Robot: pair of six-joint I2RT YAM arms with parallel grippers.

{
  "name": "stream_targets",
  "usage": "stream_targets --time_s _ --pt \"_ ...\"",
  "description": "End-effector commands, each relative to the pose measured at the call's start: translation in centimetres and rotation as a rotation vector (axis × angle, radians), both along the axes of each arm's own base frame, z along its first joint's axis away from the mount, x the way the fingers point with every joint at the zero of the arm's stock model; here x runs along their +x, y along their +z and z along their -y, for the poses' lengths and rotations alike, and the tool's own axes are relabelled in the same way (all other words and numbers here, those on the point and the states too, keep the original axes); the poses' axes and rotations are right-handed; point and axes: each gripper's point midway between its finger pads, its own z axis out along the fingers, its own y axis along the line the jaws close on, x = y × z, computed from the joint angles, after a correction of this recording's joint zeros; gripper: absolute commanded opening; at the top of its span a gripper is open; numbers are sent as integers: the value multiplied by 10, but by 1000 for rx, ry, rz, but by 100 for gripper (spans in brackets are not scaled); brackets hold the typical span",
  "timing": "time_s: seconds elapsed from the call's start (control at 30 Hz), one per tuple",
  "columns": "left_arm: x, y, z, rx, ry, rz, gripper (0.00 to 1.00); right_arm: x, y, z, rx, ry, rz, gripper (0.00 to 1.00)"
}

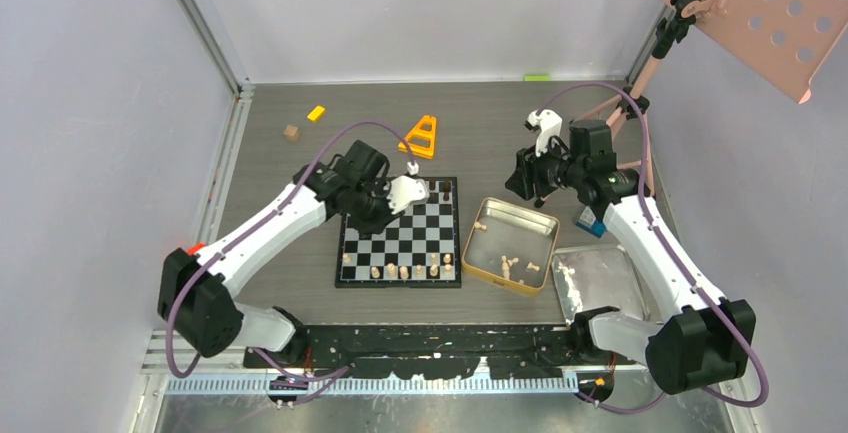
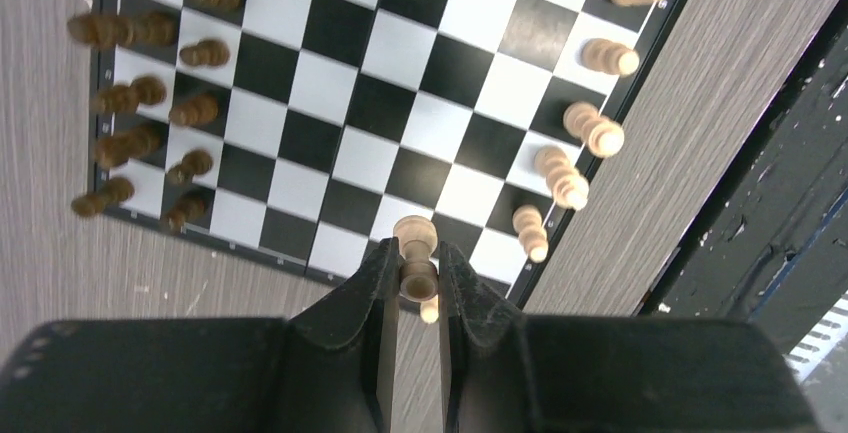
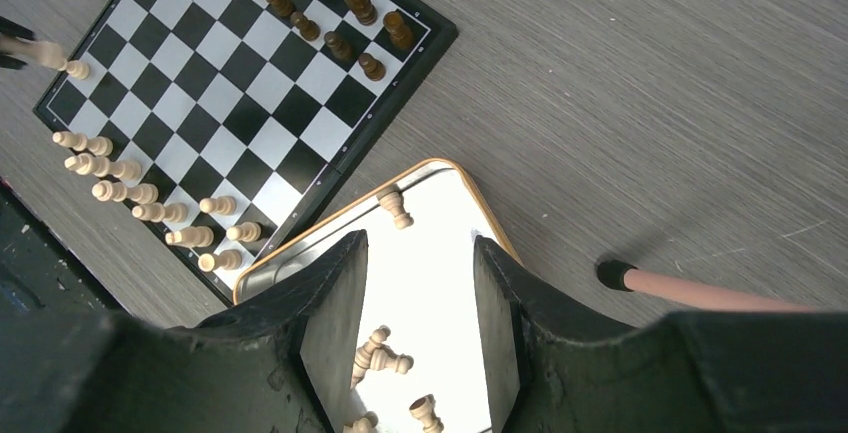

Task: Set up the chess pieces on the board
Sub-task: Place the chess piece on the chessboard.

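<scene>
The board lies at the table's middle. Dark chess pieces fill its far rows. Several pale chess pieces stand along its near edge. My left gripper hovers over the board's left part, shut on a pale chess piece that pokes out past the fingertips. My right gripper hangs open and empty above the gold tin. More pale pieces lie loose on their sides in the tin. In the right wrist view the board sits up left of the tin.
A shiny silver tray lies right of the tin. An orange triangular frame, a brown cube and a yellow block sit behind the board. A pink pegboard stand rises at the back right, one leg on the table.
</scene>
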Motion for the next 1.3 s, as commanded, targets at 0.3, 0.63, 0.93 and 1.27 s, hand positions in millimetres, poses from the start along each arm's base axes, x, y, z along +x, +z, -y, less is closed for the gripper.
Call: stream_targets --time_s 0.3,0.63,0.93,1.27 --pt "-32 12 -53 14 49 13 3 13 4 16 -35 -79 7 49" --pt "-42 -16 -59 29 49 -17 2 12 -2 17 -43 -65 0 49" --pt "-43 -38 -55 29 36 -50 1 10 -10 17 -45 -55 -28 49" --pt "-49 -64 -70 111 47 -77 1 9 -20 16 -49 -41 -71 49"
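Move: The left hand still holds a pale chess piece; the empty near-left corner square lies about 7 cm back, 6 cm to its left and 11 cm below. The pale pawn stands some 4 cm back and 6 cm left, on the next square out from that corner; the nearest pale back-row piece is about 7 cm back, level sideways, both 10 cm down. From the right hand the corner square lies roughly 37 cm left, 15 cm back, 17 cm below. Leftward and back, nearly level at first, the left hand carries the pinched piece over the board towards the near-left corner square, about 7 cm left and 5 cm back in all. It then sinks some 6 cm while its fingers tip a little nearer upright, keeping their hold. The partly open right hand sinks about 2.5 cm and eases right beside the tray. ##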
